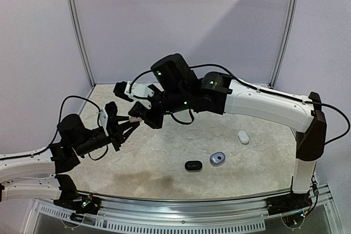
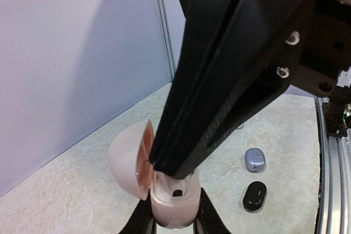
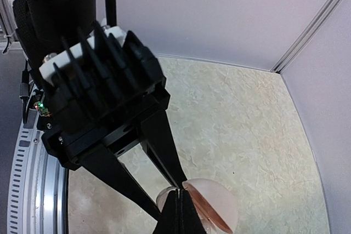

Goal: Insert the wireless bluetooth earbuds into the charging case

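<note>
A pale pink charging case (image 2: 173, 204) hangs above the table with its lid (image 2: 127, 157) swung open to the left. My left gripper (image 2: 174, 218) is shut on the case's base, one black finger on each side. My right gripper (image 2: 171, 171) comes down from above, shut, with its tips pressed into the open top of the case beside a dark empty socket (image 2: 177, 193). The right wrist view shows the shut right gripper (image 3: 180, 191) against the case (image 3: 216, 206). From above, both grippers (image 1: 129, 126) (image 1: 141, 119) meet at left centre. No earbud shows between the fingers; any at the tips is hidden.
Three small oval pods lie on the marbled table to the right: a white one (image 1: 244, 137), a silvery-grey one (image 1: 218, 159) and a black one (image 1: 193, 165). Walls close the back and both sides. A metal rail (image 1: 181, 206) runs along the near edge.
</note>
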`<control>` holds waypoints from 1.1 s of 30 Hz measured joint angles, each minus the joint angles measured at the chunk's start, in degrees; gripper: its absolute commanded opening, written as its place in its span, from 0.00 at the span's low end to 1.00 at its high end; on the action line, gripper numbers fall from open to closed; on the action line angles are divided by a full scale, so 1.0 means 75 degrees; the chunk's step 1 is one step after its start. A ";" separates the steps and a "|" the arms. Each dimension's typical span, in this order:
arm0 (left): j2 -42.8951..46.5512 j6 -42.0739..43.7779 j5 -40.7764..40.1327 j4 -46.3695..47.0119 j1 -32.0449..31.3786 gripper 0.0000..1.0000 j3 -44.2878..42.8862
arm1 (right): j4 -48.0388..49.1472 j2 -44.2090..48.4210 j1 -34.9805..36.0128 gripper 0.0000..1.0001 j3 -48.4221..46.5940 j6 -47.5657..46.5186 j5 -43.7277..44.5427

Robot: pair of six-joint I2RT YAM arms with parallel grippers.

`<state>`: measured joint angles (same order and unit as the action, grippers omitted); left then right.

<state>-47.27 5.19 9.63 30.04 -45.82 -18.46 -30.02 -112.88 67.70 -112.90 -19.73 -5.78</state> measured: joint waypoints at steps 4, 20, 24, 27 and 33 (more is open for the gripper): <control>0.0000 0.0169 -0.0085 -0.0172 0.0026 0.00 0.0029 | 0.0041 -0.0119 0.0000 0.00 0.0020 0.0029 0.0096; 0.0038 0.0213 -0.0087 -0.0350 0.0041 0.00 0.0230 | 0.0119 -0.0233 -0.0041 0.02 0.0029 0.0216 0.0303; 0.0122 0.0076 0.0041 -0.0332 0.0082 0.00 0.0297 | 0.0379 -0.0131 -0.0163 0.03 -0.0041 0.0309 0.0306; 0.0122 0.0061 0.0102 -0.0332 0.0102 0.00 0.0326 | 0.0595 0.0082 -0.0224 0.04 -0.0041 0.0428 0.0265; 0.0122 0.1026 0.0501 -0.0236 0.0128 0.00 0.0341 | 0.0813 0.0344 -0.0236 0.04 -0.0289 0.0688 0.0976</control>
<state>-46.35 12.88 13.39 28.27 -44.86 -15.90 -23.92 -110.30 65.93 -115.07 -14.57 1.54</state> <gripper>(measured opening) 0.193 0.039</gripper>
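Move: The open pink charging case is held in the left fingertips, its middle about 1 cm ahead, 2 cm right and 1 cm above that hand point. From the right hand the case lies level ahead, roughly 1 cm left and 3 cm below. The black case sits on the table some 4 cm back, 21 cm right and 28 cm below the right hand, the blue case about 1 cm back, 31 cm right and 28 cm below. Right's shut fingertips press the held case down 3 cm, left hand sinking along, then lift off 9 cm, slightly forward. ##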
